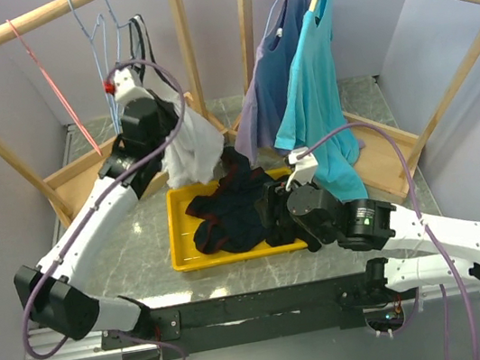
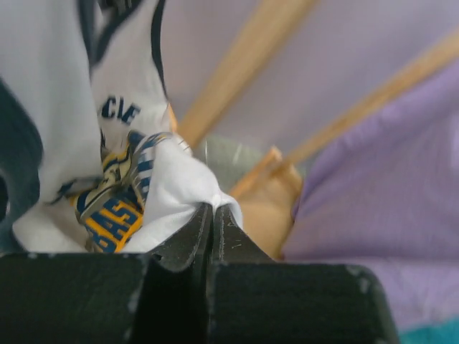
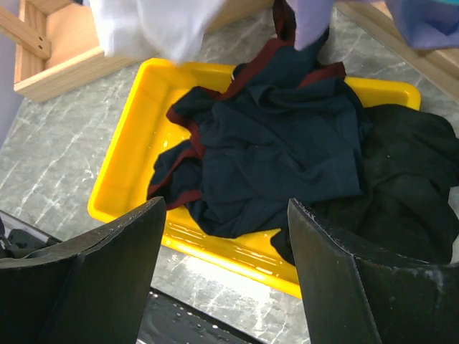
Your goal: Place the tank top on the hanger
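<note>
The white tank top with navy trim hangs bunched from my left gripper, raised at the back left above the tray. In the left wrist view the jaws are pressed shut on a fold of its white cloth, and the navy print shows beside it. Its lower edge also shows in the right wrist view. Two light-blue wire hangers hang on the wooden rail just above and left of that gripper. My right gripper is open and empty, well above the tray's near right part.
A yellow tray holds a dark navy garment with red trim and a black one. A pink-red hanger hangs at far left. A purple shirt and a turquoise T-shirt hang at right. Wooden rack posts stand behind.
</note>
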Controlling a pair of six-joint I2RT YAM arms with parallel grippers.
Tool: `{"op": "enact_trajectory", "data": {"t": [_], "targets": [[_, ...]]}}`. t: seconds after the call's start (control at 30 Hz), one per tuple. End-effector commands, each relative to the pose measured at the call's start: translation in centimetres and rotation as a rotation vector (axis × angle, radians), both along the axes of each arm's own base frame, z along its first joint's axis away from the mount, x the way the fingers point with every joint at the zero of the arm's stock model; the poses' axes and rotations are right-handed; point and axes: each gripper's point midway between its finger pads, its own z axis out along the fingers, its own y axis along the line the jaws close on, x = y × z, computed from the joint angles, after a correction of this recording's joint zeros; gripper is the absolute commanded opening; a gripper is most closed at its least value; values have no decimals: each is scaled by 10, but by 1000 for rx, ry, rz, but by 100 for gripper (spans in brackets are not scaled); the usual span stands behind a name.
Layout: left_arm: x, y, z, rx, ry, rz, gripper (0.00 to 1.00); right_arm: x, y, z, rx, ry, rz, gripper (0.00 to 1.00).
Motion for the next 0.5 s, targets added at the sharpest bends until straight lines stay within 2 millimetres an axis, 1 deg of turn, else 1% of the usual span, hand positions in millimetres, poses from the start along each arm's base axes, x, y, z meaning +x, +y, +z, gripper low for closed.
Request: {"op": "enact_trajectory", "data": {"t": [0.0, 0.03, 0.1, 0.13, 0.2, 0.23, 0.3, 0.33, 0.4, 0.43, 0.47], "targets": [[31, 16, 58, -37, -153, 83, 1, 7, 4, 26, 26, -41, -12, 77], [40, 17, 62, -25, -164, 101, 1, 8, 5, 30, 26, -47, -11, 77], [51, 18, 65, -22, -178, 118, 1, 10, 8, 31, 22, -49, -11, 77], [63, 19, 59, -8, -168, 129, 1, 10, 9, 32, 19, -51, -7, 77], [75, 23, 50, 9, -152, 161, 1, 11, 12, 33, 17, -52, -2, 77], [88, 24, 46, 11, -161, 175, 1, 11, 12, 33, 13, -52, -1, 77], [99, 26, 36, 21, -147, 194, 1, 11, 15, 30, 1, -47, 3, 77], [110, 27, 22, 36, -126, 201, 1, 11, 15, 31, 6, -47, 4, 77], [120, 26, 5, 59, -97, 209, 1, 12, 15, 30, -1, -45, 4, 77], [128, 24, -9, 79, -73, 214, 1, 11, 16, 29, 0, -42, 6, 77], [132, 24, -19, 94, -54, 213, 1, 11, 15, 29, -1, -41, 6, 77]]}}
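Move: My left hand already pinches the white tank top, whose blue hanger hangs about 8 cm ahead, 8 cm to the left and 15 cm above. An empty blue hanger hangs some 7 cm further left of that one. The rack post stands about 16 cm ahead and 5 cm right; the yellow bin lies roughly 17 cm back, 12 cm right and 35 cm below. From my right hand, the tank top's hanger is about 30 cm ahead, 28 cm left and 25 cm up. With fingers shut on the white cloth, I swing my left hand quickly forward about 11 cm, in below the left rail towards the rack post. The path arches: up some 3 cm at first, then down about 6, while the wrist yaws roughly 10 degrees counter-clockwise. ##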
